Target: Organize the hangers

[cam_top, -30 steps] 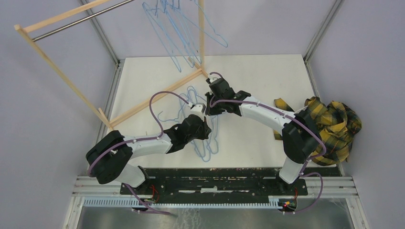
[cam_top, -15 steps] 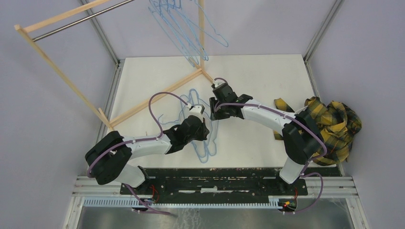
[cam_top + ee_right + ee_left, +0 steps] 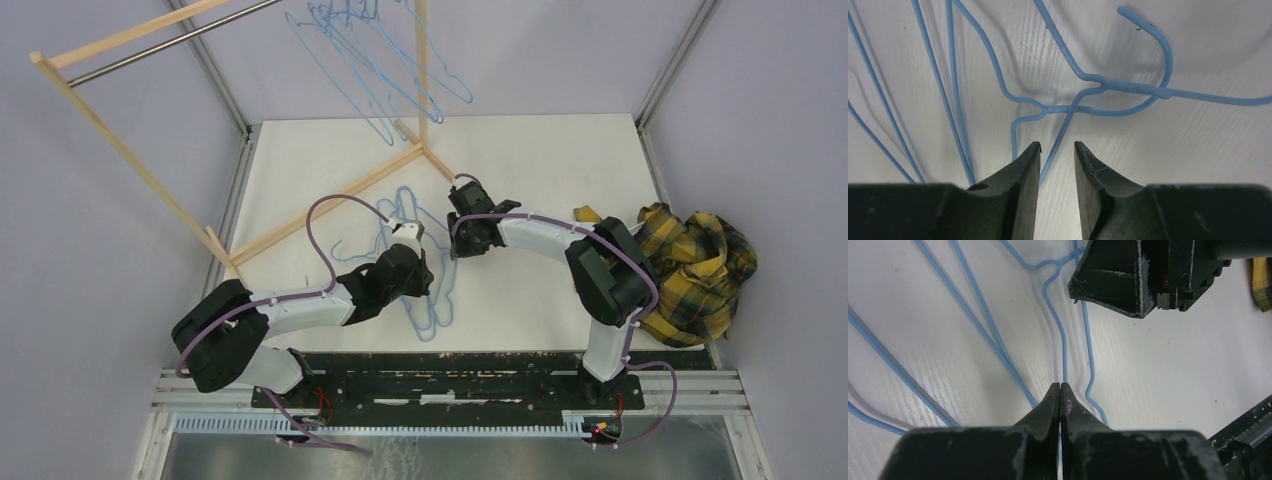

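Note:
Several light-blue wire hangers (image 3: 437, 318) lie tangled on the white table; more hang from the rack (image 3: 372, 60) at the back. My left gripper (image 3: 430, 270) is low over the pile, its jaws (image 3: 1060, 386) shut on one thin hanger wire (image 3: 1064, 352) that runs between them. My right gripper (image 3: 462, 245) is just beyond it, also seen in the left wrist view (image 3: 1128, 275). Its jaws (image 3: 1057, 146) are open, with one hanger wire (image 3: 1060, 135) passing between the tips near a hook and twisted neck (image 3: 1128, 89).
The wooden rack's base bar (image 3: 320, 205) crosses the table's back left, with its metal rod (image 3: 170, 45) above. A yellow plaid cloth (image 3: 695, 265) lies bunched at the right edge. Purple cables (image 3: 340, 205) loop over both arms.
My right gripper has moved from the rack's foot toward me, down onto the pile. The hung hangers have swung. My left gripper has barely shifted.

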Controlling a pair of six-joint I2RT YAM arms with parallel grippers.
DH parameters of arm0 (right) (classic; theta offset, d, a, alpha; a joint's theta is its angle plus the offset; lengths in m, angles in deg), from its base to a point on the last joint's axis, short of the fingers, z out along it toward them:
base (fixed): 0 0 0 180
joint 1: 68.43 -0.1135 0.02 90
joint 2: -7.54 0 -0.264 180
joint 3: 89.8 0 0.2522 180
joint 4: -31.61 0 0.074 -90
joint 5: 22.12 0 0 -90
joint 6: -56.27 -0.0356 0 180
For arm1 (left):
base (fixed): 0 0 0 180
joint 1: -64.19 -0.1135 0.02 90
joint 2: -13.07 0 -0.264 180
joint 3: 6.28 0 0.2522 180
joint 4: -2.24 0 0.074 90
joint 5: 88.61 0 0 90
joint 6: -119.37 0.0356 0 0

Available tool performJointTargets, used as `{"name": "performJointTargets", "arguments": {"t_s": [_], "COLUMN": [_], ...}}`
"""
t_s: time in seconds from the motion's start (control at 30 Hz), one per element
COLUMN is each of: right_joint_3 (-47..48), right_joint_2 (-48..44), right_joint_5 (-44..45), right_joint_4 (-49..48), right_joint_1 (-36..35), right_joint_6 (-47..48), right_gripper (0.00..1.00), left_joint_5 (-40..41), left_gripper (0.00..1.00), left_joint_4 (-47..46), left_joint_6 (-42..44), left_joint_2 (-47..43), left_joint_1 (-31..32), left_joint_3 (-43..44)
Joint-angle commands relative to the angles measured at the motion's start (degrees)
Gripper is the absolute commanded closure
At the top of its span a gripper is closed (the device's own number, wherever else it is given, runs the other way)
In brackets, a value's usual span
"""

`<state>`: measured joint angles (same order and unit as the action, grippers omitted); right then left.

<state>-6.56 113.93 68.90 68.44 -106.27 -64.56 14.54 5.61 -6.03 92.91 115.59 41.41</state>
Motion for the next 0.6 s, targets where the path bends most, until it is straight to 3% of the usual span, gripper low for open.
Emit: {"name": "performJointTargets", "arguments": {"t_s": [0.0,0.17,0.3,0.57], "right_joint_3": [0.1,0.6,-0.4,-5.8], "right_joint_2": [1.3,4.0,3.9,-11.3], "right_joint_5": [0.0,-1.0,-0.4,4.4], "right_joint_4": [-3.0,-4.2,-5.2,-3.8], "right_joint_1": [0.4,1.3,1.6,1.8], "right_joint_6": [-0.3,-0.2,0.0,4.0], "right_gripper": [0.61,0.7,0.98,0.99], "left_joint_5": [1.7,2.1,2.3,2.9], "left_gripper": [0.97,0.97,0.97,0.97], "left_joint_4": [-0.6,0.5,1.2,3.3], "left_joint_6": [-0.4,-0.2,0.1,1.5], "left_joint_2": [-2.1,-2.9,-3.2,-4.0], "left_joint_1": [0.1,0.2,0.1,0.1], "left_joint_3": [-0.4,-0.4,-0.4,1.9]}}
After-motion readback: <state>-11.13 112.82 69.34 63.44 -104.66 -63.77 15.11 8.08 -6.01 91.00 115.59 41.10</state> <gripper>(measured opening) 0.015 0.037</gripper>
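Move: The hanger wire that the right hand goes for, the shoulder just below its neck, lies about 2 cm ahead, level with it sideways, and 2 cm below. That hanger's own neck is some 5 cm ahead and 1 cm left; a second hanger's neck sits roughly 2 cm ahead and 2 cm left, both about 2 cm below. From the left hand the same wire is around 9 cm ahead, 6 cm right and 5 cm below. Down and forward, about 1.5 cm each, the right hand brings its part-open fingers around the hanger's shoulder wire and shuts them, starting a pinch just below the neck. It then draws the hanger roughly 1.5 cm to the right and a centimetre back, rising slightly. The left hand stays nearly in place, fingers shut, and seems to keep its pinch on a wire. ##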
